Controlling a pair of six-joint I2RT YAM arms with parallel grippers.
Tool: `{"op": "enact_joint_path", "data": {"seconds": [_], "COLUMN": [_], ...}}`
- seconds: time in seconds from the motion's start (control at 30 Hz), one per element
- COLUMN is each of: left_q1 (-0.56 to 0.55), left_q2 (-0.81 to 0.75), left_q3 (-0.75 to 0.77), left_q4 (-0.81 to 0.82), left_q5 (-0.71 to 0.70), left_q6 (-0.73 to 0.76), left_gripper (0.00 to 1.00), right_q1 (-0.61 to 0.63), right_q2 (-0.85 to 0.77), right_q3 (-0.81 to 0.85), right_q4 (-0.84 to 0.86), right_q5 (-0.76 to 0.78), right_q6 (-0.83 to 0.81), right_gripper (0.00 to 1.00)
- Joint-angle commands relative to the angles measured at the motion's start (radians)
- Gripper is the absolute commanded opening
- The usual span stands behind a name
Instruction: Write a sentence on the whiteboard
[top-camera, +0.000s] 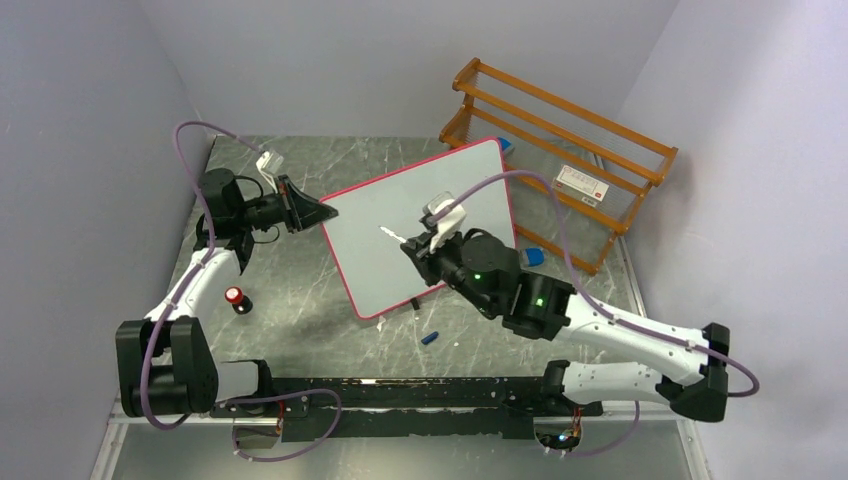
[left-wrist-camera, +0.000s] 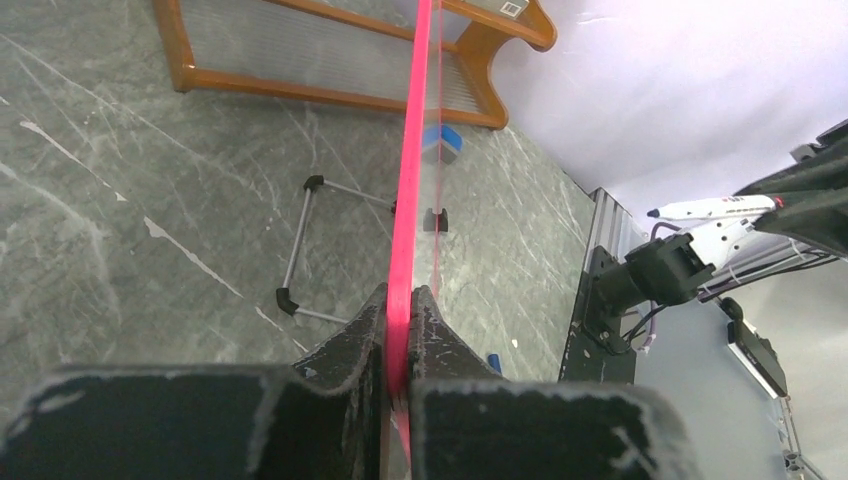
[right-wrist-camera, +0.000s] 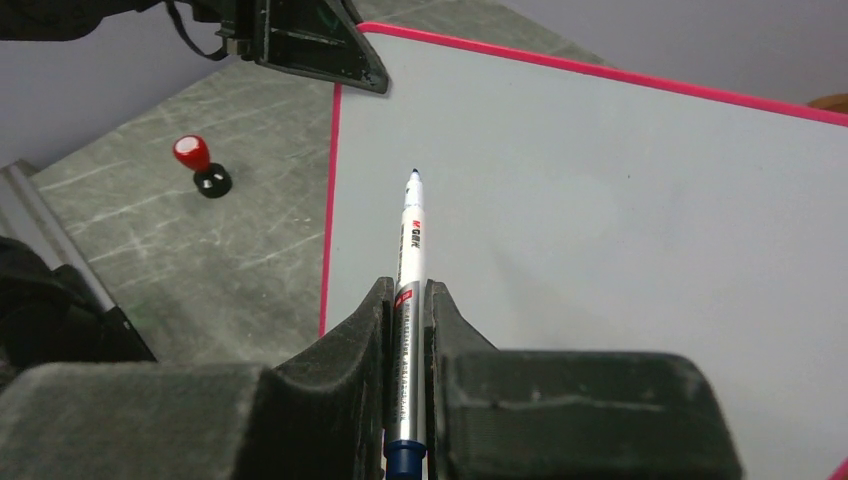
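The whiteboard (top-camera: 430, 200) lies slanted across the middle of the table, its pink-red rim (left-wrist-camera: 410, 180) seen edge-on in the left wrist view. My left gripper (top-camera: 325, 212) is shut on the rim at the board's left corner (left-wrist-camera: 399, 300). My right gripper (top-camera: 410, 250) is over the board's near half, shut on a silver marker (right-wrist-camera: 413, 230) whose blue tip points at the white face (right-wrist-camera: 600, 220). In the left wrist view the marker (left-wrist-camera: 715, 207) stands off the face. The face shows blank; no sentence is in view.
An orange wooden rack (top-camera: 560, 140) stands behind the board at the back right. A red-topped black knob (top-camera: 236, 298) sits near the left arm. A small blue cap (top-camera: 430, 337) lies in front of the board, and a blue block (top-camera: 533, 256) lies by its right edge.
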Motion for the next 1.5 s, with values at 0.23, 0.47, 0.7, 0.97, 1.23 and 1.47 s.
{"op": "enact_joint_path", "data": {"seconds": [0.23, 0.47, 0.7, 0.97, 1.23, 1.47], "left_q1": [-0.032, -0.033, -0.034, -0.034, -0.034, -0.034], "left_q2": [-0.054, -0.078, -0.042, -0.055, -0.057, -0.066], "left_q3": [-0.024, -0.048, -0.022, -0.025, -0.025, -0.03], "left_q4": [-0.112, -0.121, -0.169, -0.183, -0.177, -0.171], "left_q5": [-0.103, -0.127, -0.109, -0.11, -0.098, -0.101], "left_q6": [0.094, 0.101, 0.14, 0.158, 0.16, 0.156], "left_gripper": [0.05, 0.05, 0.05, 0.05, 0.05, 0.05], "right_q1": [0.129, 0.135, 0.137, 0.137, 0.142, 0.143], "right_q2": [0.26, 0.378, 0.46, 0.493, 0.522, 0.547], "right_q3": [0.316, 0.428, 0.47, 0.46, 0.485, 0.494], "right_q4": [-0.292, -0.364, -0.344, -0.252, -0.23, -0.211], "right_q5": [0.333, 0.304, 0.32, 0.321, 0.32, 0.323], "right_q6": [0.099, 0.139, 0.143, 0.118, 0.102, 0.098], "right_gripper": [0.0, 0.0, 0.0, 0.0, 0.0, 0.0]}}
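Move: The right hand holds the marker. The whiteboard spot it is taken to, just inside the upper-left part of the board, lies about 12 cm left, 9 cm ahead and 6 cm lower. The left gripper, pinching the board's corner, is some 15 cm left and 11 cm ahead of the right hand, about 5 cm lower. The blue cap lies 10 cm back and 3 cm to the right, 30 cm below. From the left hand, the spot is 3 cm right, 2 cm back and 3 cm down. The left fingers keep their pinch on the whiteboard's corner, almost still, while the right hand, gripping the marker throughout, carries it about 9 cm left and somewhat down towards the board's upper-left area beside them. The right wrist dips its left side by some 15 degrees and turns about 10 degrees clockwise; the tip comes close, but contact can't be seen. ##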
